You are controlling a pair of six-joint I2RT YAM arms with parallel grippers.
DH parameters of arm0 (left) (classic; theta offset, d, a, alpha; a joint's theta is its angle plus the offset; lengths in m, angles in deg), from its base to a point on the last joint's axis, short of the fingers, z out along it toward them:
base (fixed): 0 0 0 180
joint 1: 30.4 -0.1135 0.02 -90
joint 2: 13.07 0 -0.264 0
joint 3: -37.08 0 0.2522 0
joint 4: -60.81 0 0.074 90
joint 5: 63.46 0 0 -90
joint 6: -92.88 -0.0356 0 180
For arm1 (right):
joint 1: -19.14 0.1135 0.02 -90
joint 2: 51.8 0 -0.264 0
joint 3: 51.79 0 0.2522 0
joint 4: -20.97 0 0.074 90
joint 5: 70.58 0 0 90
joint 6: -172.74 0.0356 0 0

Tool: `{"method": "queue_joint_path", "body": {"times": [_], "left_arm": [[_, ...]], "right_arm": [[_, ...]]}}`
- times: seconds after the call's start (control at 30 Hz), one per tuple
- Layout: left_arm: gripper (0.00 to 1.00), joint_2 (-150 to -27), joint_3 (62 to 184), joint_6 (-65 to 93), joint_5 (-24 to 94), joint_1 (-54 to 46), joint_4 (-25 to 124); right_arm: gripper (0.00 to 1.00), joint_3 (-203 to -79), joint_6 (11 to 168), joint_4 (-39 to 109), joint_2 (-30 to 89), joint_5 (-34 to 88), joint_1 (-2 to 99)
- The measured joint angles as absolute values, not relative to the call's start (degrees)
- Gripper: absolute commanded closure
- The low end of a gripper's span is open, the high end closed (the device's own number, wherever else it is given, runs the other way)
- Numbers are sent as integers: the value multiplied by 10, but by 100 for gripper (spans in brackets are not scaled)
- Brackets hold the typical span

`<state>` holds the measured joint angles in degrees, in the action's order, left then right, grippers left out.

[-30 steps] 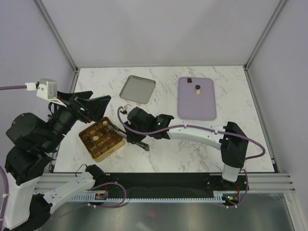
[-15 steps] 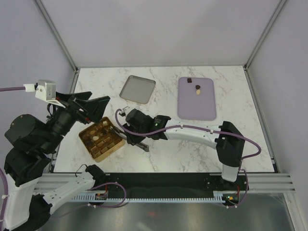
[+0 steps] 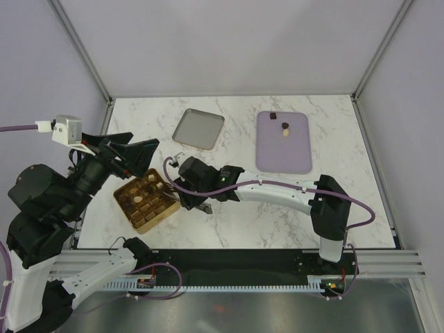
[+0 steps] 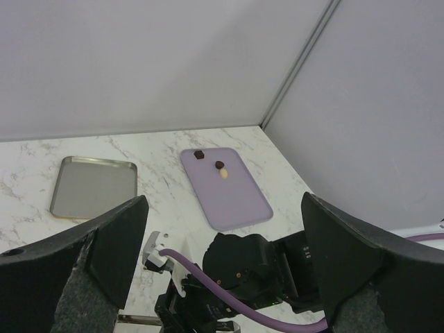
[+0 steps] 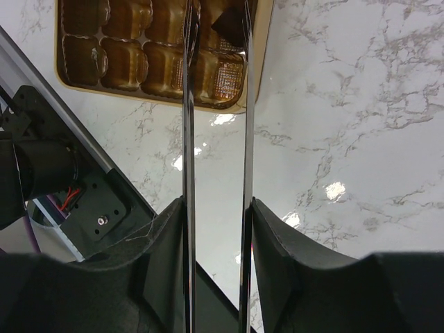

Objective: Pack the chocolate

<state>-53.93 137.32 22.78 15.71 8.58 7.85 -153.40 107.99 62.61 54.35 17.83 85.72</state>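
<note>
The gold box (image 3: pixel 154 216) with brown compartments sits at the left; it holds a few dark and cream pieces. My right gripper (image 3: pixel 168 188) reaches its long metal blades over the box (image 5: pixel 255 69). In the right wrist view a dark chocolate piece (image 5: pixel 227 28) lies against the right blade (image 5: pixel 245 125), with a gap to the left blade; the blades stand apart. Two dark chocolates (image 3: pixel 275 116) (image 3: pixel 284 125) and a cream one (image 3: pixel 286 131) lie on the lilac tray (image 3: pixel 283 152). My left gripper (image 3: pixel 130 149) is wide open and empty above the box's left side.
A silver metal tray (image 3: pixel 198 127) lies at the back centre, also in the left wrist view (image 4: pixel 94 187). The lilac tray (image 4: pixel 232 194) and its pieces (image 4: pixel 219 165) show there too. The right arm's purple cable (image 4: pixel 229 295) loops near the box.
My right arm has slid a little to the left, bringing its blades further over the gold box. The left arm has hardly moved.
</note>
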Motion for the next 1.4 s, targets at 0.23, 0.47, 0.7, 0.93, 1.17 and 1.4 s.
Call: {"method": "queue_joint_path", "body": {"times": [0.23, 0.47, 0.7, 0.93, 1.17, 1.4], "left_arm": [[1, -539, 1369, 228, 157, 86, 78], [1, -539, 1367, 228, 157, 86, 77], [0, -545, 1349, 228, 156, 86, 78], [0, -585, 1309, 227, 146, 86, 78], [0, -648, 1278, 227, 165, 86, 77], [0, -664, 1258, 227, 189, 86, 75]], "right_arm": [[51, -1546, 1080, 628, 543, 161, 858], [52, -1554, 1073, 639, 527, 130, 853], [53, -1504, 1064, 645, 439, 117, 765], [53, -1437, 1053, 655, 385, 88, 584], [52, -1421, 1046, 667, 392, 72, 443], [52, -1439, 1036, 676, 455, 64, 357]]}}
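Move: The cream chocolate lies about 31 cm ahead of the right hand, 36 cm to its right and 14 cm below; a dark round piece sits just 3 cm beyond it, and a dark square piece 9 cm beyond and 5 cm to the left of it. The lilac tray's middle is 27 cm ahead of the hand and 35 cm right, the brown box's 1 cm ahead and 16 cm left. From the left hand the cream chocolate is roughly 33 cm ahead, 41 cm right and 49 cm below. Rightward and forward in one fast arc, the right arm carries the still-held, part-open tongs from the box to the lilac tray, about 36 cm right and 23 cm forward, rising some 6 cm before sinking back, the wrist turning clockwise until the tips point forward near the cream and dark round pieces. The left hand, empty and open, sinks and eases forward-right, tipping down. ##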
